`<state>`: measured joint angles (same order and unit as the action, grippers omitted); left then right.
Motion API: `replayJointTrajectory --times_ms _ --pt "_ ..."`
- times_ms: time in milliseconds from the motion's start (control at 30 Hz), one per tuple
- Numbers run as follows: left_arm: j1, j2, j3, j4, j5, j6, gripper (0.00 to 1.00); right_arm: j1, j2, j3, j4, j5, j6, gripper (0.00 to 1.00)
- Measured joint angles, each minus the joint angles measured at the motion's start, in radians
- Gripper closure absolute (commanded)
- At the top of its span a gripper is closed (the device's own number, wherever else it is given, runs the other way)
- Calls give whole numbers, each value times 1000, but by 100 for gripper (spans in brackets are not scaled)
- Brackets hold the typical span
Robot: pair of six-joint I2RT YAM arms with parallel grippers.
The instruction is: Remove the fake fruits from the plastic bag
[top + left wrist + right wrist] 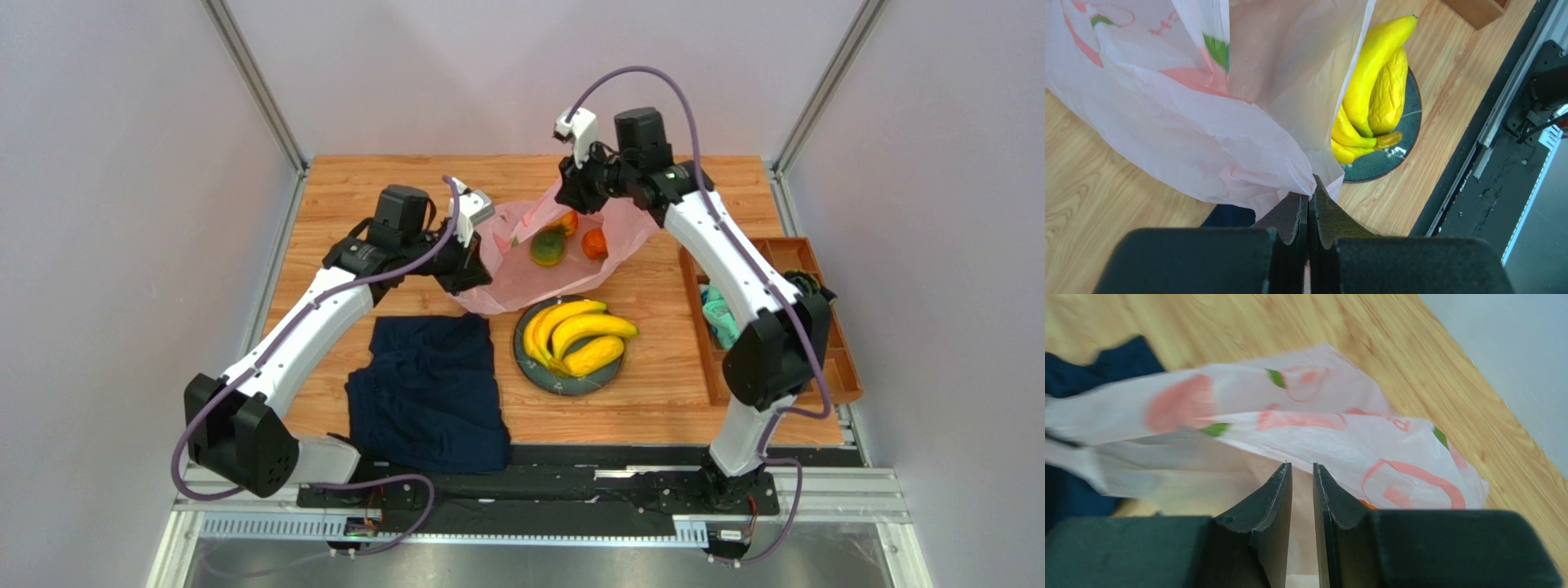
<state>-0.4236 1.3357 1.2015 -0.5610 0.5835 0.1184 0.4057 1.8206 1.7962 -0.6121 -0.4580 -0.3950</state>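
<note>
The pink plastic bag (515, 276) lies open at the table's middle. Inside it sit a green-red fruit (547, 248), an orange one (594, 244) and a reddish one (568, 222). My left gripper (472, 267) is shut on the bag's near-left film (1229, 141), which is pinched at the fingertips of the left gripper (1310, 187). My right gripper (567, 194) hangs over the bag's far rim (1321, 432). In the right wrist view the right gripper (1302, 468) has its jaws a narrow gap apart at that rim. The banana bunch (564, 321) and a long yellow piece (594, 355) lie on the dark plate (564, 386).
A dark navy folded cloth (429, 386) lies in front of the bag, left of the plate. A wooden tray (846, 368) with a teal item (718, 312) stands along the right edge. Grey walls close in the table on three sides.
</note>
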Motion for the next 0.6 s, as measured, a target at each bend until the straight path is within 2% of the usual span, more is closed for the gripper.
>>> replayJointTrajectory --times_ms 167,267,367,467,500,600 --pt "0 38 57 11 -1 -8 100 13 -125 -40 -18 -126 60 76" --pt "0 43 68 20 -1 -12 100 22 -158 -144 -29 -108 54 74" --pt "0 43 68 21 3 -27 100 30 -125 -192 -49 -43 42 71" --pt "0 43 68 26 16 -52 100 32 -52 -190 -49 34 13 56" --pt "0 43 68 27 21 -60 100 32 -23 -185 -49 65 -4 48" --pt "0 43 68 28 30 -72 100 32 70 -147 -62 156 -57 40"
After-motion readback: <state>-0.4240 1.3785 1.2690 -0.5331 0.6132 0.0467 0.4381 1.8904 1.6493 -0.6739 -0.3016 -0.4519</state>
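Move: From the open-handed right gripper, the orange in the bag lies about 7 cm ahead, 6 cm right and 20 cm below. At much the same depth, the green fruit sits about 6 cm ahead and 3 cm left, and the red fruit 12 cm ahead, level sideways. From the left gripper, pinching the bag's rim, the orange is roughly 20 cm ahead, 24 cm right and 18 cm below. Right hand swings back 6 cm, then dips some 15 cm towards the orange, fingers opening; left keeps the rim. ##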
